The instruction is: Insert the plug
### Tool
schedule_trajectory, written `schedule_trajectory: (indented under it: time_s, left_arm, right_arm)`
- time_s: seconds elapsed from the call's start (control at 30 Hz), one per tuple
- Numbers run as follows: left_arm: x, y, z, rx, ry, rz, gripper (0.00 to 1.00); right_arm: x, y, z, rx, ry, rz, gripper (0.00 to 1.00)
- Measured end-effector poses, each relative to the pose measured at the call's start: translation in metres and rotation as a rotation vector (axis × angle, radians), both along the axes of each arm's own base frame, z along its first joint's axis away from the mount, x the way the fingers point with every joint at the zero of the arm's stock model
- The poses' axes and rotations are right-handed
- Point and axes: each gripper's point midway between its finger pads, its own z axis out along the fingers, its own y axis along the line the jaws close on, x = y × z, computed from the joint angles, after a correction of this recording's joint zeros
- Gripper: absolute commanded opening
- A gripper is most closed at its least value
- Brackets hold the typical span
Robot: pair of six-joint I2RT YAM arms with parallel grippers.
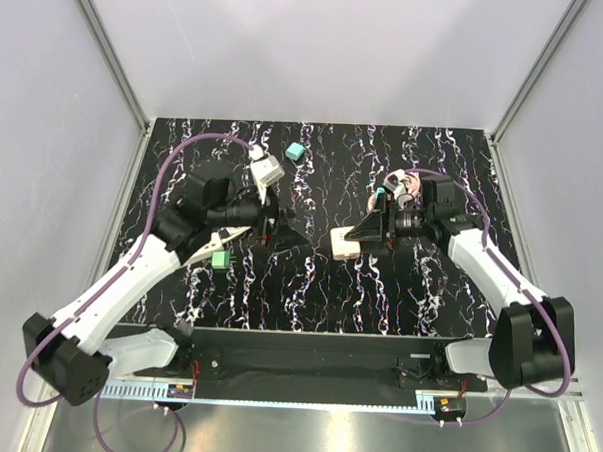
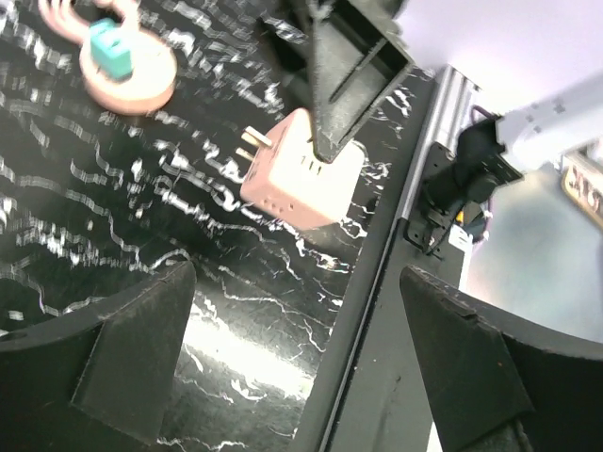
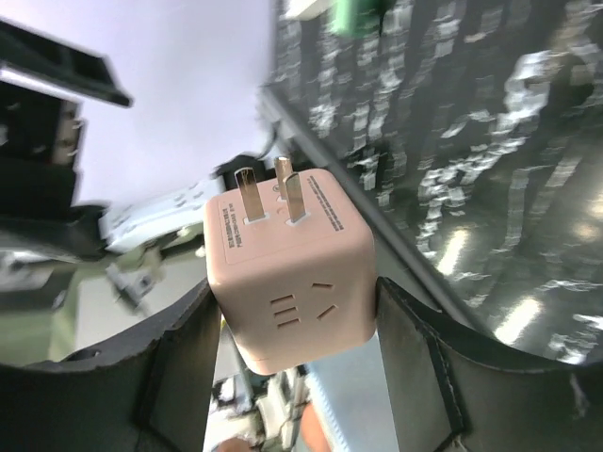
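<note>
The plug (image 2: 111, 49) is a small teal block lying on a coiled pink cord (image 2: 141, 85); from above the plug (image 1: 381, 192) sits at the right, just behind my right arm's wrist. My right gripper (image 3: 294, 292) is shut on a pink cube socket (image 3: 292, 273), one finger on each side, with the cube's metal prongs showing in the right wrist view. The top view shows this cube (image 1: 346, 246) held in the air at mid-table. My left gripper (image 1: 291, 231) faces it from the left, open and holding nothing. In the left wrist view the cube (image 2: 301, 174) hangs ahead of the open left gripper (image 2: 297, 273).
A teal cube (image 1: 296, 151) lies at the back, left of centre. A green cube (image 1: 220, 258) sits beside the left forearm. The black marbled mat ends at a metal rail (image 2: 377, 282) along the near edge.
</note>
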Motion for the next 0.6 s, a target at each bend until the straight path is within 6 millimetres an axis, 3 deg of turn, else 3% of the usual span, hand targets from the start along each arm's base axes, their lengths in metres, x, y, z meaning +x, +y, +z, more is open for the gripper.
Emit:
schedule_trajectory:
  time_s: [0.17, 0.27, 0.6]
  left_arm:
    - [-0.016, 0.000, 0.018, -0.016, -0.129, -0.042, 0.99]
    - [-0.018, -0.007, 0.017, 0.004, -0.176, -0.055, 0.99]
    - [-0.031, -0.049, -0.007, 0.155, -0.261, -0.129, 0.99]
  right_arm:
    - [-0.020, 0.011, 0.032, 0.111, -0.023, 0.066, 0.03]
    - [-0.027, 0.015, 0.044, 0.142, -0.023, 0.091, 0.02]
    - [-0.035, 0.024, 0.048, 0.155, 0.031, 0.108, 0.01]
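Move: The pink adapter, already held by the right fingers in mid-air, lies about 11 cm to the right of the left hand, roughly 1 cm ahead and some 7 cm lower. The round socket with the teal plug in it is about 18 cm ahead, 22 cm right and 23 cm below, and the green block 17 cm left, 2 cm ahead and 22 cm below. For the right hand, the left gripper is about 12 cm to its left, 1 cm nearer the base and 7 cm higher. With its fingers staying wide open, the left hand swings about 5 cm right and 3 cm back towards the pink adapter, first rising some 2 cm and then sinking again, as the wrist rolls about 15 degrees and dips its fingertips a little. The right hand keeps its grip on the adapter and lifts it about 5 cm while drawing it 3 to 4 cm back and slightly left towards the open left fingers, tipping its fingertips up by some 10 degrees and then easing to a near stop. ##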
